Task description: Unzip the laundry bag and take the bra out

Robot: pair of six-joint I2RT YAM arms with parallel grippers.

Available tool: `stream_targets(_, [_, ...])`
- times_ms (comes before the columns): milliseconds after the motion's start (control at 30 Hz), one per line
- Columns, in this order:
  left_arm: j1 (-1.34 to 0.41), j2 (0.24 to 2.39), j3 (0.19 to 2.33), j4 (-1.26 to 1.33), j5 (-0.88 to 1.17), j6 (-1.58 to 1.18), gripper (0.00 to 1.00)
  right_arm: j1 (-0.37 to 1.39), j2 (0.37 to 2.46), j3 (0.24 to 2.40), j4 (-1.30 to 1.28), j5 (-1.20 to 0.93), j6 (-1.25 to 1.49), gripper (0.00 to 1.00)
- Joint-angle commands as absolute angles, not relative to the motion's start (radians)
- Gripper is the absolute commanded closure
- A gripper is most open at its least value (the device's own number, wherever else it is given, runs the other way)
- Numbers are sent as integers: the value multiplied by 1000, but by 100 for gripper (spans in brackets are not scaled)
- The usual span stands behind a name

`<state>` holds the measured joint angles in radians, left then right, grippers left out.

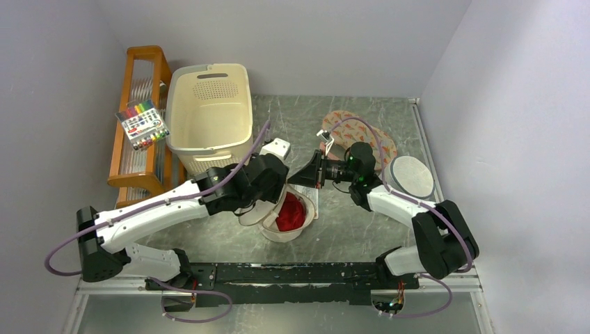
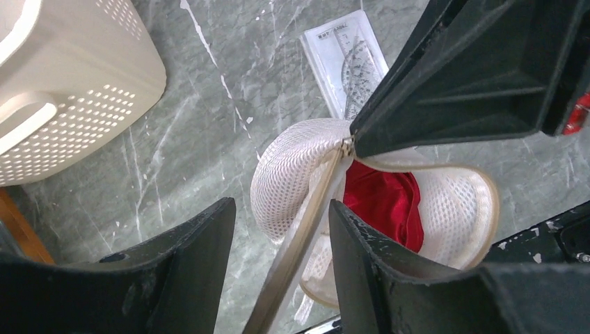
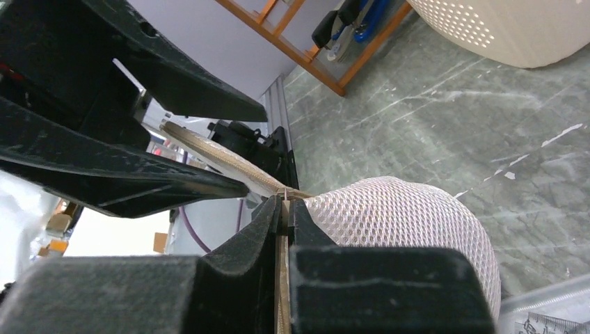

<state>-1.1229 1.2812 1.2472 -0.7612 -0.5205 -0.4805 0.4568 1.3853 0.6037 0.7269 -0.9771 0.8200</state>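
The laundry bag (image 1: 300, 224) lies open on the table in front of the arm bases, cream mesh with a beige zip rim (image 2: 299, 229). The red bra (image 1: 291, 213) sits inside it (image 2: 386, 198). My right gripper (image 3: 284, 206) is shut on the rim's zip edge and holds that side of the bag (image 3: 410, 223) up. In the left wrist view my left gripper (image 2: 282, 205) is open just above the bag, with the loose zip band running between its fingers (image 2: 202, 257), apart from both. The two grippers meet over the bag's far edge (image 1: 296, 179).
A cream perforated basket (image 1: 209, 115) stands at the back left beside a wooden rack (image 1: 139, 160) with a marker set (image 1: 142, 125). A white round mesh bag (image 1: 410, 175) and a patterned flat piece (image 1: 362, 136) lie at the right. A clear ruler set (image 2: 344, 59) lies by the bag.
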Motion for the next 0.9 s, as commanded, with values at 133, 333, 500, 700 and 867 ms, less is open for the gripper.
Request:
stream_targets(133, [-1125,1342,1319,-811,-534,-442,64,469,1320,614,653,-954,743,100])
stream_targets(333, [-1128,1248,1306,-774,-497,-398,88,469,1351,622,652,-957,734,100])
stream_targets(500, [-1131,1149,1276,-734,-446,-362,93,469,1387,643,655,-976,730,100])
stream_targets(700, [-1133,1076,1267,-691,-380,-304,93,469,1423,662,642,-1004,712,100])
stream_targets(867, [-1134,1019,1250,-591,-293,-287,93,480,1450,673,640,-1027,702,100])
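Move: The laundry bag's flap edge lies between the left hand's open fingertips, about 1 cm farther out and 1 cm below the hand point. The red bra in the bag is some 2 cm back, 5 cm to the left hand's right and 10 cm below. The clear packet lies about 5 cm ahead, 7 cm right and 20 cm down. From the right hand, that part of the flap edge is roughly 4 cm back, 4 cm to its left and level. The left fingers pinch the laundry bag's flap edge after a dip of about 1 cm, then pull it up some 7 cm and about 3 cm back towards the robot, turning roughly 10 degrees clockwise as they rise. The right hand stays nearly in place and keeps its shut grip on the bag's edge at the flap corner, holding against the pull. ##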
